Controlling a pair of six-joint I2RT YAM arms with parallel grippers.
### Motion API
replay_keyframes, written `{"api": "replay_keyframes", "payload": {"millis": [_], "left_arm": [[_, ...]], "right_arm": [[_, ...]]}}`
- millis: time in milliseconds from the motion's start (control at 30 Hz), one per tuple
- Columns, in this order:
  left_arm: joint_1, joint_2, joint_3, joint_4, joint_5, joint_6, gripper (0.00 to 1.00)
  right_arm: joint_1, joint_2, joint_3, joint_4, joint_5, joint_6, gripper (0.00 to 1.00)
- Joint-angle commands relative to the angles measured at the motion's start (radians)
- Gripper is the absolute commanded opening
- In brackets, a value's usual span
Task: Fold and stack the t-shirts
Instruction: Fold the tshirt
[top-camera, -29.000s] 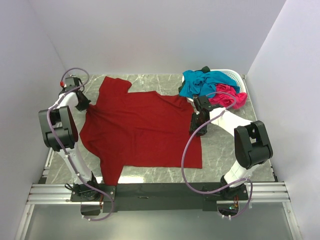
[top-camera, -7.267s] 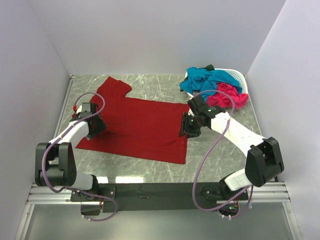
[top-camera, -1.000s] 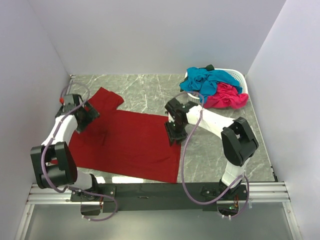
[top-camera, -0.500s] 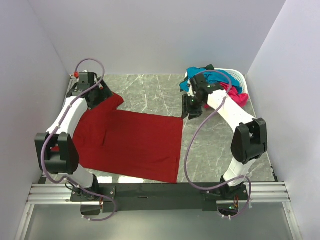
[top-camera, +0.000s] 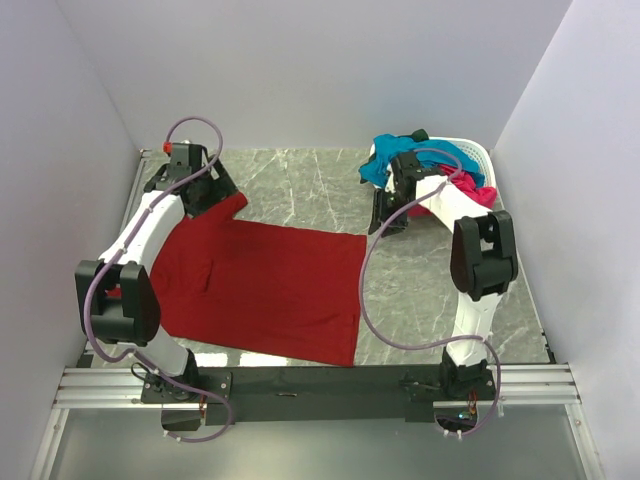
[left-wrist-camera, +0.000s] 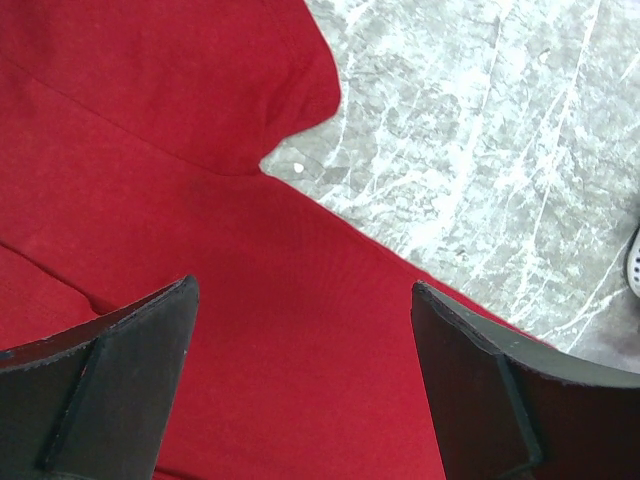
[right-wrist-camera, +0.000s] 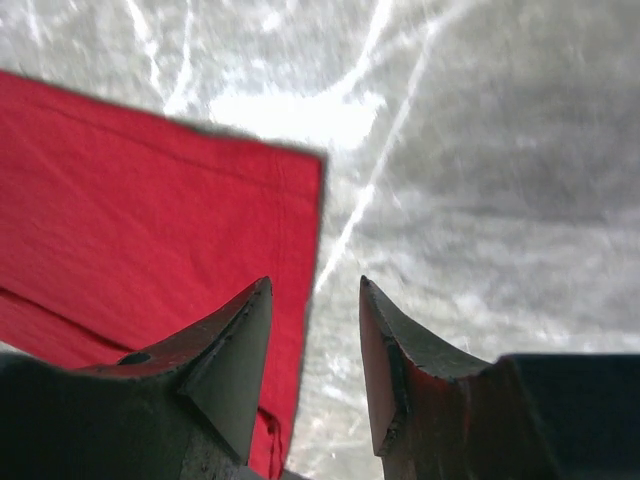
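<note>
The dark red t-shirt (top-camera: 270, 285) lies folded flat on the marble table, one sleeve (top-camera: 225, 205) pointing to the back right. My left gripper (top-camera: 212, 200) hovers over that sleeve area, wide open, with only red cloth (left-wrist-camera: 200, 120) below its empty jaws (left-wrist-camera: 302, 295). My right gripper (top-camera: 381, 225) hangs open just above the shirt's back right corner (right-wrist-camera: 290, 170), nothing between its fingers (right-wrist-camera: 313, 290). The teal-blue t-shirt (top-camera: 435, 160) and the hot pink t-shirt (top-camera: 478, 197) are heaped in the basket.
The white latticed basket (top-camera: 478, 150) stands at the back right corner, close behind the right arm. Bare marble table (top-camera: 440, 290) lies right of the red shirt. Walls close in the table on three sides.
Both arms have lifted off the red shirt and moved on: the left one rightward to the sleeve, the right one from the shirt's right edge to its back corner. The shirt now lies flat.
</note>
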Motion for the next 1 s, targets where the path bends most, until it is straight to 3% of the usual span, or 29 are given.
{"api": "replay_keyframes", "payload": {"millis": [0,200,500,967], "left_arm": [[-0.012,0.01,0.026,0.013,0.018,0.027,0.93],[-0.012,0.034,0.03,0.019,0.023,0.028,0.93],[-0.012,0.094,0.076,0.013,0.02,0.031,0.93],[-0.012,0.169,0.144,0.018,0.026,0.033,0.94]], "right_arm": [[0.0,0.029,0.056,0.078,-0.047,0.017,0.47],[0.012,0.06,0.028,0.166,-0.038,0.05,0.47],[0.052,0.114,0.04,0.192,0.108,0.051,0.47],[0.106,0.146,0.014,0.216,0.186,0.057,0.46]]}}
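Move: Ahead of the right hand by about 4 cm, 4 cm to its left and some 7 cm below lies the red t-shirt's far right corner. The laundry basket stands about 17 cm ahead and 12 cm to the right of that hand. For the left hand, the notch between sleeve and far edge is roughly 7 cm ahead, 1 cm right and 17 cm below; the sleeve's tip is about 5 cm beyond the notch and 1 cm farther right. Closing in on the t-shirt's far right corner, the right hand sinks about 4.5 cm while going some 3.5 cm forward and a little left, forward first and then mainly down, its fingers staying half open. The left hand, wide open, drops about 3 cm and then eases 2.5 cm forward, still high above the shirt by the sleeve. ##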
